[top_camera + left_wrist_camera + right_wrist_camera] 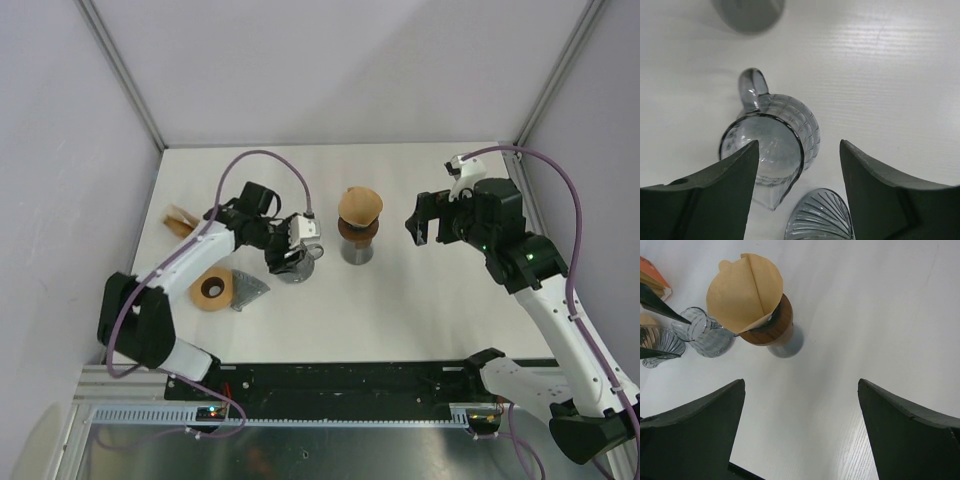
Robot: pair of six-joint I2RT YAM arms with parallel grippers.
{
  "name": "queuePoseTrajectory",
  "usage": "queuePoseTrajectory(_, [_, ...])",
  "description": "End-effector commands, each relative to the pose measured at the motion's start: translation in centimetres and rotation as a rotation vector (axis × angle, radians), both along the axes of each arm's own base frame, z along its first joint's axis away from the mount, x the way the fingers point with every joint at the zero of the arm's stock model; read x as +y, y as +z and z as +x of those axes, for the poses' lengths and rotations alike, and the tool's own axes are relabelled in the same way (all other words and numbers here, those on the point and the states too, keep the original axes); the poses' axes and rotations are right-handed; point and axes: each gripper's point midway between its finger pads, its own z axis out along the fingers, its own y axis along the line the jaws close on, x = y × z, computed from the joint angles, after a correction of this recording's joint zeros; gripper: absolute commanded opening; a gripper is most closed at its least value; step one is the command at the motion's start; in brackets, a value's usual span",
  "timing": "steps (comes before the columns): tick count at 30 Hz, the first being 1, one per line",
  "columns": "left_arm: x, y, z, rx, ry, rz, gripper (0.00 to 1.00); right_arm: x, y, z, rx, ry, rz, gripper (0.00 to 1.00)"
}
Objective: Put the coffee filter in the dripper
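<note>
A brown paper coffee filter [359, 205] sits opened in the dripper [357, 232], which has a wooden collar on a grey base, at mid-table. In the right wrist view the filter [745, 290] stands cone-down in the collar [774, 326], leaning slightly left. My right gripper [422, 222] is open and empty just right of the dripper, above the table [801, 382]. My left gripper [290, 255] is open over a ribbed glass pitcher [772, 142], left of the dripper. A second ribbed glass piece [820, 217] lies on the table beside the pitcher.
A stack of spare filters [180, 220] lies at the far left. A brown ring-shaped piece [212, 290] and a grey glass piece [250, 290] lie near the left arm. Cage posts and walls bound the white table [430, 310].
</note>
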Motion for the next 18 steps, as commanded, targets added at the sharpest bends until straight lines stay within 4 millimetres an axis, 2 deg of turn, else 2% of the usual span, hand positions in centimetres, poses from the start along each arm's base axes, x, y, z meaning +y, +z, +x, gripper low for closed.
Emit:
queuePoseTrajectory(1, [0.0,7.1,1.1,-0.093,0.125,-0.126,0.71,0.3,0.3,0.2,-0.015,0.012,0.001,0.99])
queuePoseTrajectory(6, [3.7,11.3,1.5,-0.117,0.329,-0.212,0.78,0.0,-0.1,0.1,-0.006,-0.014,0.003,0.99])
queuePoseTrajectory(9, [7.6,12.1,1.9,-0.141,0.490,-0.188,0.81,-0.3,-0.6,-0.1,-0.011,-0.026,0.007,0.99])
queuePoseTrajectory(13, [13.7,10.4,1.9,-0.093,0.723,-0.115,0.83,-0.6,-1.4,-0.3,-0.022,-0.038,0.011,0.99])
queuePoseTrajectory(15, [16.6,8.6,1.5,-0.055,0.825,-0.070,0.88,-0.7,-1.7,-0.4,-0.029,-0.036,0.013,0.99])
queuePoseTrajectory(16, [17.8,7.6,1.3,-0.039,0.866,-0.046,0.94,-0.6,-1.9,-0.4,-0.030,-0.033,0.013,0.99])
queuePoseTrajectory(18, [19.7,5.3,0.5,0.009,0.926,-0.004,0.98,-0.6,-2.2,-0.4,-0.031,-0.025,0.010,0.99])
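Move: The glass jug stands just under the left hand's open fingers, its middle about 3 cm ahead, 1 cm right and 6 cm below. From this hand the clear ribbed cone lies roughly 11 cm left and 3 cm back, the wooden ring some 20 cm left and 2 cm back, both about 9 cm lower; the filter-lined dripper is about 17 cm right and 7 cm ahead. From the right hand, the jug is some 37 cm left, 3 cm ahead and 25 cm below. Up and then sweeping left, the empty left hand leaves the already released jug, climbing about 11 cm before swinging some 16 cm left, high past the clear cone towards the ring's side. Its wrist turns about 45 degrees counter-clockwise while the fingers open wider. The right hand, still empty and open, sinks some 4 cm towards the table. ##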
